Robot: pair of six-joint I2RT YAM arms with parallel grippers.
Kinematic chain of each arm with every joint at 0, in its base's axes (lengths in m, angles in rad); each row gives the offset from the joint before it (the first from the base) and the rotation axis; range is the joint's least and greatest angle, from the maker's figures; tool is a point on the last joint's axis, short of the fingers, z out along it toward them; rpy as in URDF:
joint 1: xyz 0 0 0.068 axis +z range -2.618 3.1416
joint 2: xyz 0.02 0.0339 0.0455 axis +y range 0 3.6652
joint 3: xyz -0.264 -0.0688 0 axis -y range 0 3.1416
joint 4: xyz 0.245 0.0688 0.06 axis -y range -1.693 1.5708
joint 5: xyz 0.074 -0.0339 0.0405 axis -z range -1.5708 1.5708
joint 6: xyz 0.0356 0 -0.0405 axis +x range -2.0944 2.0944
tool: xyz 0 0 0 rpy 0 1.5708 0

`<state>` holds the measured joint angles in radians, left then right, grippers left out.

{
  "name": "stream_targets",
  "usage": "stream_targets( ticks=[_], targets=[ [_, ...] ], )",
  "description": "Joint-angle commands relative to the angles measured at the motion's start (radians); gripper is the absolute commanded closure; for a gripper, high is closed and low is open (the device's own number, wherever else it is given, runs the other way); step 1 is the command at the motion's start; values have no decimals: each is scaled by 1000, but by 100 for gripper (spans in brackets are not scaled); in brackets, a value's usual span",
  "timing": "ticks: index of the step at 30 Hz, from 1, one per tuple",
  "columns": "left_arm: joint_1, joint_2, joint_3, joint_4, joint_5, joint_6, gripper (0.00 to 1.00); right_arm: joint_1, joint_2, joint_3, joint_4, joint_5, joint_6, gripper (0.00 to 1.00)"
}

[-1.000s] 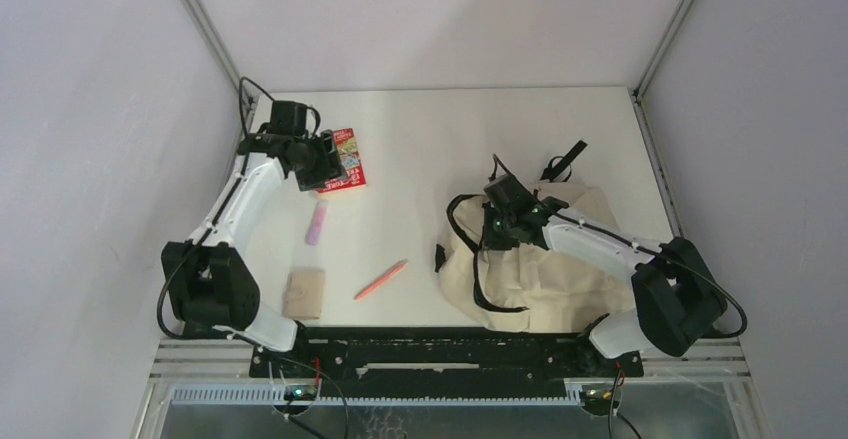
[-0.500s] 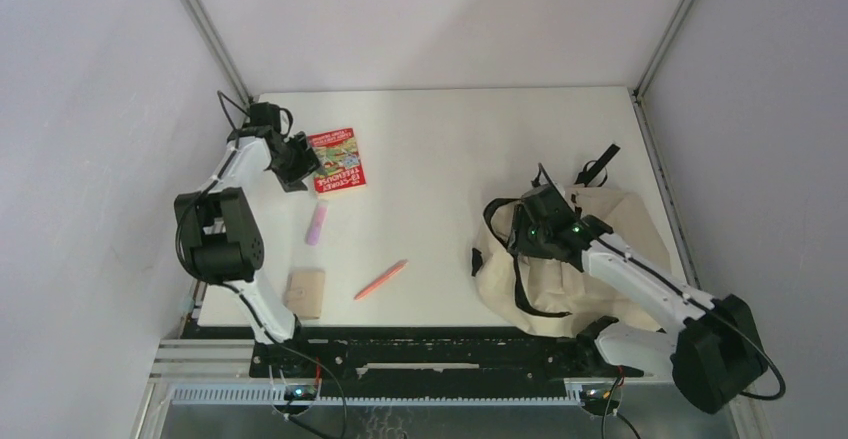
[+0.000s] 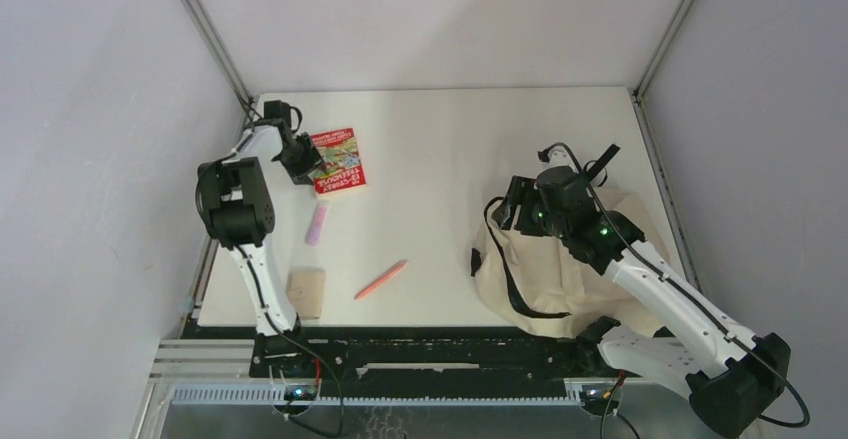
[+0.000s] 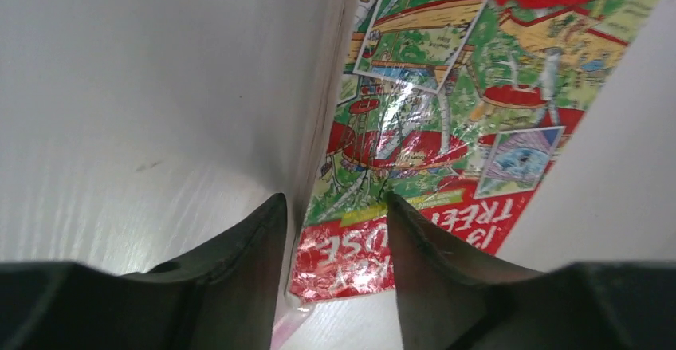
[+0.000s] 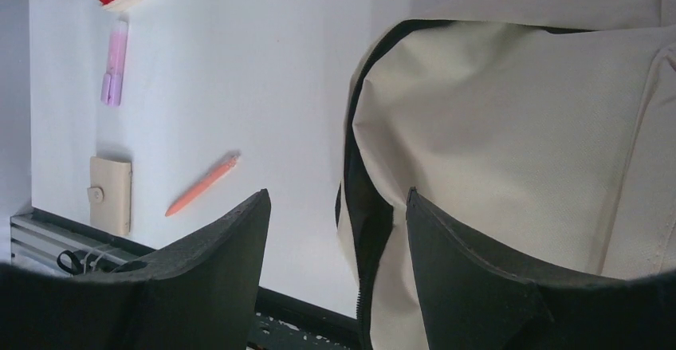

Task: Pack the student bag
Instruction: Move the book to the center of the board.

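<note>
The cream student bag [image 3: 560, 271] lies at the right of the table, its black zipper edge and straps toward the left. My right gripper [image 3: 514, 215] hovers open over that edge. In the right wrist view the black zipper opening of the bag [image 5: 518, 127] shows between the fingers of this gripper [image 5: 336, 198], which hold nothing. A red picture book [image 3: 340, 161] lies flat at the back left. My left gripper [image 3: 303, 167] is low at its left edge. The left wrist view shows this gripper [image 4: 333, 202] open astride the corner of the book [image 4: 446, 111].
A purple marker [image 3: 317, 221] lies just in front of the book. An orange pen [image 3: 381, 279] rests near the table's middle front. A beige wallet-like case [image 3: 306, 292] sits at the front left edge. Frame posts and walls stand close behind and beside the table.
My right gripper let go of the bag's edge, opened and rose after dragging the bag to the right. My left gripper slid to the book's left edge and lowered.
</note>
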<state>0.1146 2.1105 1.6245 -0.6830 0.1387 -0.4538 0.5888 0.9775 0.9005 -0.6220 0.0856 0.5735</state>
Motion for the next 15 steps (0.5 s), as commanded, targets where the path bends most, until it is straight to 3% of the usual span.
stream_targets(
  ticks=[1, 3, 7, 11, 15],
  targets=[
    [3, 38, 49, 5, 59, -17, 52, -9, -8, 27, 14, -20, 18, 29],
    [-4, 41, 41, 13, 91, -25, 64, -10, -7, 32, 28, -30, 24, 29],
    [-37, 20, 24, 29, 130, -39, 99, -15, 11, 50, 59, -41, 30, 29],
    [-78, -14, -19, 56, 152, -82, 100, -18, 36, 62, 97, -63, 40, 29],
    [-131, -101, -160, 164, 180, -198, 100, -16, 72, 80, 136, -75, 53, 29]
  ],
)
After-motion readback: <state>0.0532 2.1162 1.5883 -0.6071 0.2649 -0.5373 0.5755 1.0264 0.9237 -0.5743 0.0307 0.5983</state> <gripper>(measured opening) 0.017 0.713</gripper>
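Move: The left hand, fingers open, is low at the near left end of the red book; the book's middle lies about 5 cm ahead, 4 cm to the right and 2 cm below. The pink marker lies some 14 cm back and about 1 cm to the right, and the orange pen about 28 cm back and 16 cm to the right. From the right hand, held over the bag, the book is roughly 27 cm ahead, 40 cm left and 17 cm lower. The left fingers close fully on the red book's left edge near its title end, nipping the cover there, as the hand dips about 1 cm. The hand then draws the book to the right over the board, some 5 cm and getting faster, staying low, while the wrist rolls about 10 degrees so the fingertips swing rightward. ##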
